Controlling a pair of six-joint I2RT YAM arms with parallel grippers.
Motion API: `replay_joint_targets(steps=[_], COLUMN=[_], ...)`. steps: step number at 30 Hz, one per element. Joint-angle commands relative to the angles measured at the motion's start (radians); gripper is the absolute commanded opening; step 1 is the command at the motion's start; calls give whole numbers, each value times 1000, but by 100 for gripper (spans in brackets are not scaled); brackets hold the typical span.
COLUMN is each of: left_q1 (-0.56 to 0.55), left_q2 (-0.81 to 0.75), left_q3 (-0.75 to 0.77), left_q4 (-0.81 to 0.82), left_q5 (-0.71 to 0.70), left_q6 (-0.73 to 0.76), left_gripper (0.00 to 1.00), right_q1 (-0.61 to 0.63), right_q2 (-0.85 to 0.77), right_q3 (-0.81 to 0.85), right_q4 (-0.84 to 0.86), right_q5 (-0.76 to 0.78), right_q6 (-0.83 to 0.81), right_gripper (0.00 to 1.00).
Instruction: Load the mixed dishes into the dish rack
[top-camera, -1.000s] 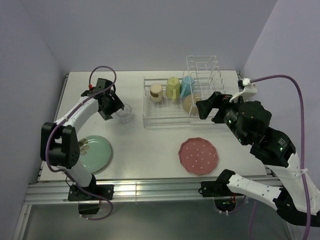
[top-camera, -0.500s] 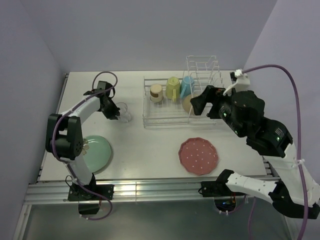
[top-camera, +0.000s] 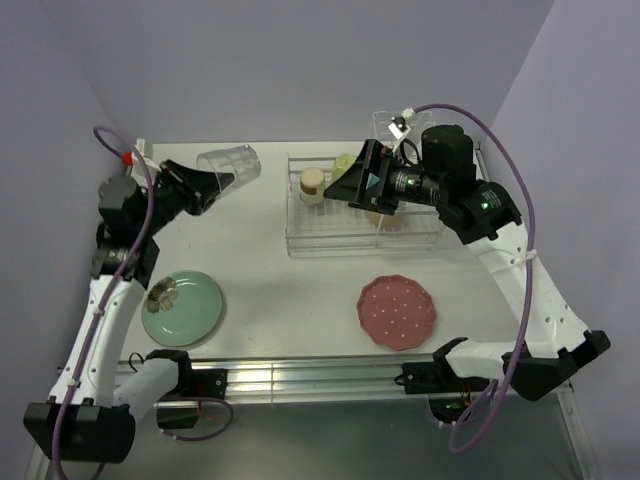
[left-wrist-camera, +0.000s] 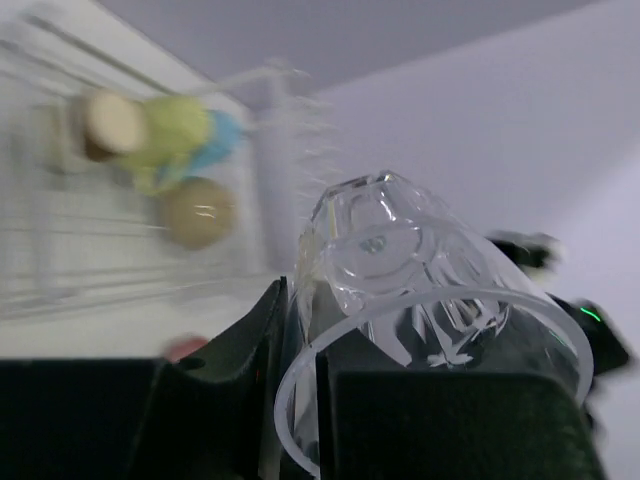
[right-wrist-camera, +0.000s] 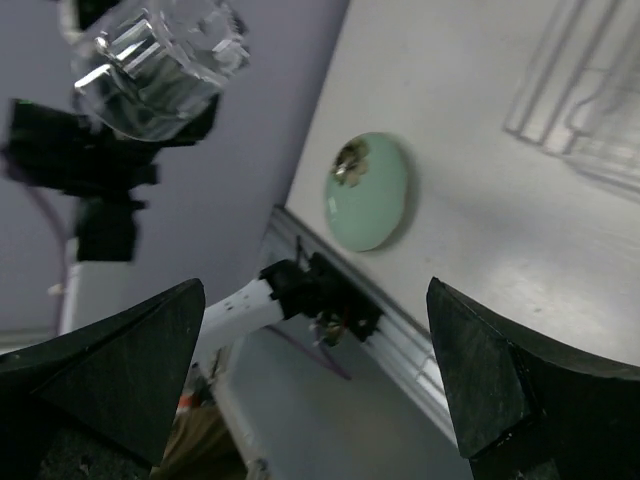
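My left gripper is shut on the wall of the clear glass, one finger inside the rim and one outside. The glass hangs tilted in the air, left of the white dish rack. The rack holds a tan cup, a yellow-green mug and a cream bowl; the light-blue mug shows in the blurred left wrist view. Over the rack my right gripper stands open and empty, fingers wide apart. A mint-green plate and a pink dotted plate lie on the table.
The mint-green plate carries a small brownish smudge near its left rim. The table's metal front rail runs below both plates. Purple walls close in the table at the back and on both sides.
My left gripper closed on the glass and lifted it off the table, tilting it. The right arm swung to the left over the rack, still open.
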Motion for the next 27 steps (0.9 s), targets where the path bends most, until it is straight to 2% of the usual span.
replay_joint_targets(steps=[1,3,9,17,21,27], left_q1=[-33,-48,-99,-153,-203,-252], left_q2=[-34,-74,-167,-180,-172,-146], left_q3=[-270,-316,-352,-353,-350,-346], left_q4=[705,775,750,767,769,778], left_q5=[284,281,230,186,155,120], left_q6=[-516,-555,-542,-572,-570,-569], left_gripper=[0,0,0,0,0,0], right_q1=[-20,-20,-14,7,18,52], right_q2=[-19,-20,18,87,122,173], right_q3=[-65,-100,-211,-199,-184,-133], right_q4=[307,443,722,798,905,919], right_q5=[-362,-426,-537,-562,-581,-585], right_q6=[136,217,415,484,549,569], right_gripper=[99,99,99,99,99,99])
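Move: The clear glass is already up in the left fingers, which hold it by the rim end. The open right gripper it is meant for is about 27 cm to the left hand's right, 7 cm back and 2 cm higher; the green plate is some 17 cm left, 14 cm back and 39 cm below. From the right hand the glass is roughly 25 cm left, 8 cm ahead and level, and the dish rack's middle about 22 cm ahead, 2 cm right and 35 cm below. The glass, still pinched at its rim end, is drawn back about 9 cm and to the right 8 cm, rising a little, while the left wrist turns clockwise with its left side dipping. The right hand comes leftward about 8 cm and up 4 to meet it, swinging counter-clockwise with its left side lifting, jaws kept wide open towards the glass's base. ##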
